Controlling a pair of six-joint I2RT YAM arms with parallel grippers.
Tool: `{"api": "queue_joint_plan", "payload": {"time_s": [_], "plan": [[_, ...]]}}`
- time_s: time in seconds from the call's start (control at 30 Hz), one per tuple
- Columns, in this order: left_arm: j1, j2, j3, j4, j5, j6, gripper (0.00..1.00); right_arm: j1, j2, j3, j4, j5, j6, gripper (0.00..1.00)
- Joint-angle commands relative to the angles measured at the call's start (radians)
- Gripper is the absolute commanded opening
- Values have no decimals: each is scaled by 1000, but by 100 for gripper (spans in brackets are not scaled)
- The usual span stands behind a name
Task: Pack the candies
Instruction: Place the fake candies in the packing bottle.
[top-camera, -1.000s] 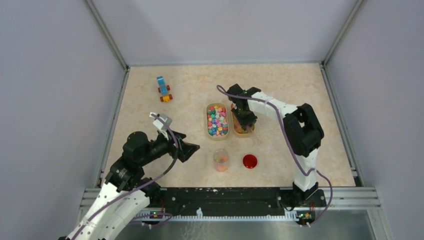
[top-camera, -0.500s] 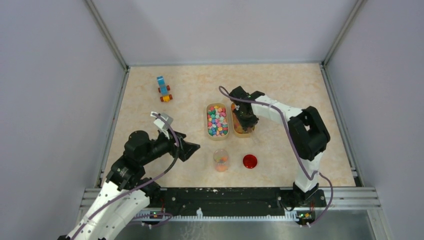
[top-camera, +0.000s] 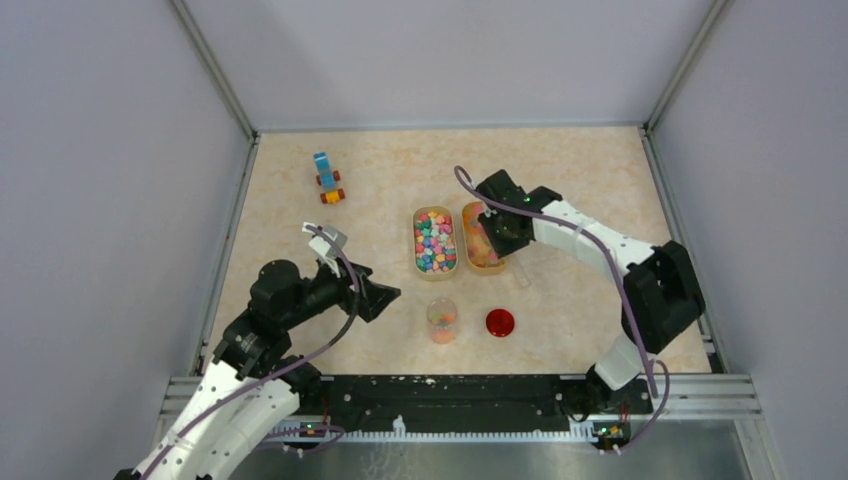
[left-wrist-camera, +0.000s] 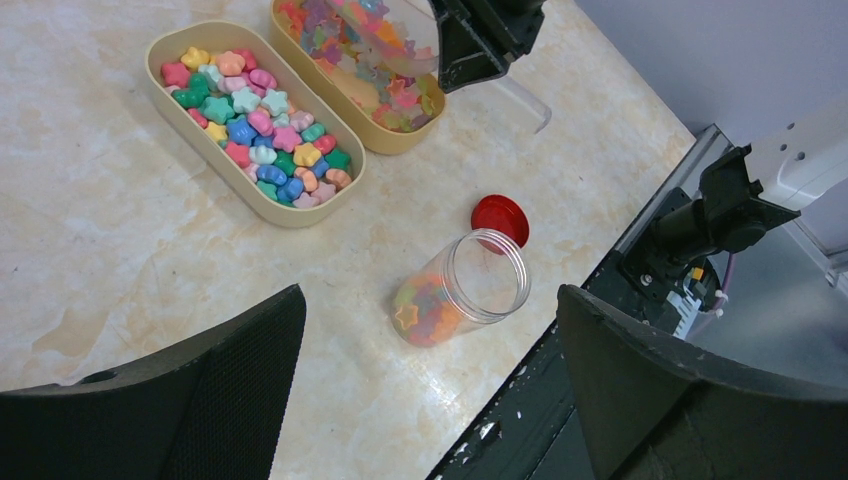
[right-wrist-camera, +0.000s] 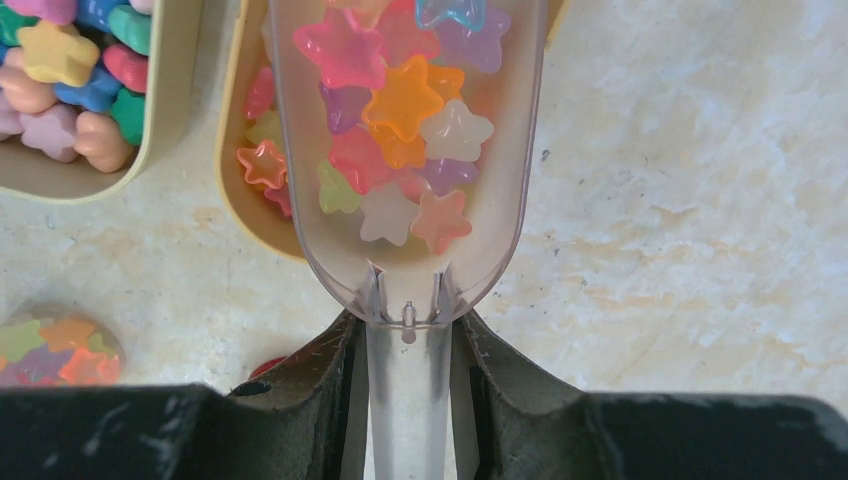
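Opaque multicoloured candies (top-camera: 435, 241) (left-wrist-camera: 255, 125) fill the left cream tray. Translucent star candies (right-wrist-camera: 262, 160) lie in the right cream tray (top-camera: 482, 247) (left-wrist-camera: 400, 140). My right gripper (right-wrist-camera: 408, 400) (top-camera: 498, 222) is shut on the handle of a clear scoop (right-wrist-camera: 405, 130) (left-wrist-camera: 385, 30). The scoop is loaded with star candies and hangs over the right tray's near end. A clear jar (top-camera: 441, 320) (left-wrist-camera: 460, 298) stands open with some candies at its bottom. My left gripper (left-wrist-camera: 430, 320) (top-camera: 376, 298) is open and holds nothing, left of the jar.
A round red lid (top-camera: 499, 322) (left-wrist-camera: 500, 218) lies just right of the jar. A blue-and-orange toy vehicle (top-camera: 327, 177) sits at the back left. The black base rail (top-camera: 450, 395) runs along the near edge.
The right arm has swung its elbow out to the right and drawn back, lifting the scoop out of the right tray full of candies. The left arm has not moved.
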Motion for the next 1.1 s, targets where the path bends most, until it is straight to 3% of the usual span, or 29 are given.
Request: {"api": "queue_joint_plan", "payload": {"time_s": [0.0, 0.37, 0.8, 1.07], "plan": [[-3, 10, 8, 31, -8, 13, 99, -1, -102, -21, 25, -8, -29, 0], [-4, 13, 8, 28, -24, 9, 99, 99, -281, -91, 28, -32, -134, 0], [-4, 6, 8, 25, -29, 4, 99, 303, -469, -170, 28, -178, -427, 0], [-4, 3, 6, 34, -8, 4, 99, 454, -458, -145, -2, -170, -503, 0]]}}
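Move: The packing bottle, already holding a first layer of candies, stands about 14 cm back and 15 cm to the left of the right hand, its middle some 5 cm lower. The translucent candy tray lies about 6 cm ahead and 6 cm left of that hand, the opaque candy tray 5 cm ahead and 17 cm left, and the red lid 12 cm back and 3 cm left. From the left hand the bottle is about 13 cm right, 2 cm ahead and well below. Rising at first, then sweeping back and to the left, the right hand carries the loaded clear scoop away from the translucent candy tray towards the bottle, roughly 13 cm back, 8 cm up and 6 cm left in all. On the way the wrist turns about 50 degrees counter-clockwise, swinging the scoop's bowl round to the left; the fingers keep their hold on the handle. ##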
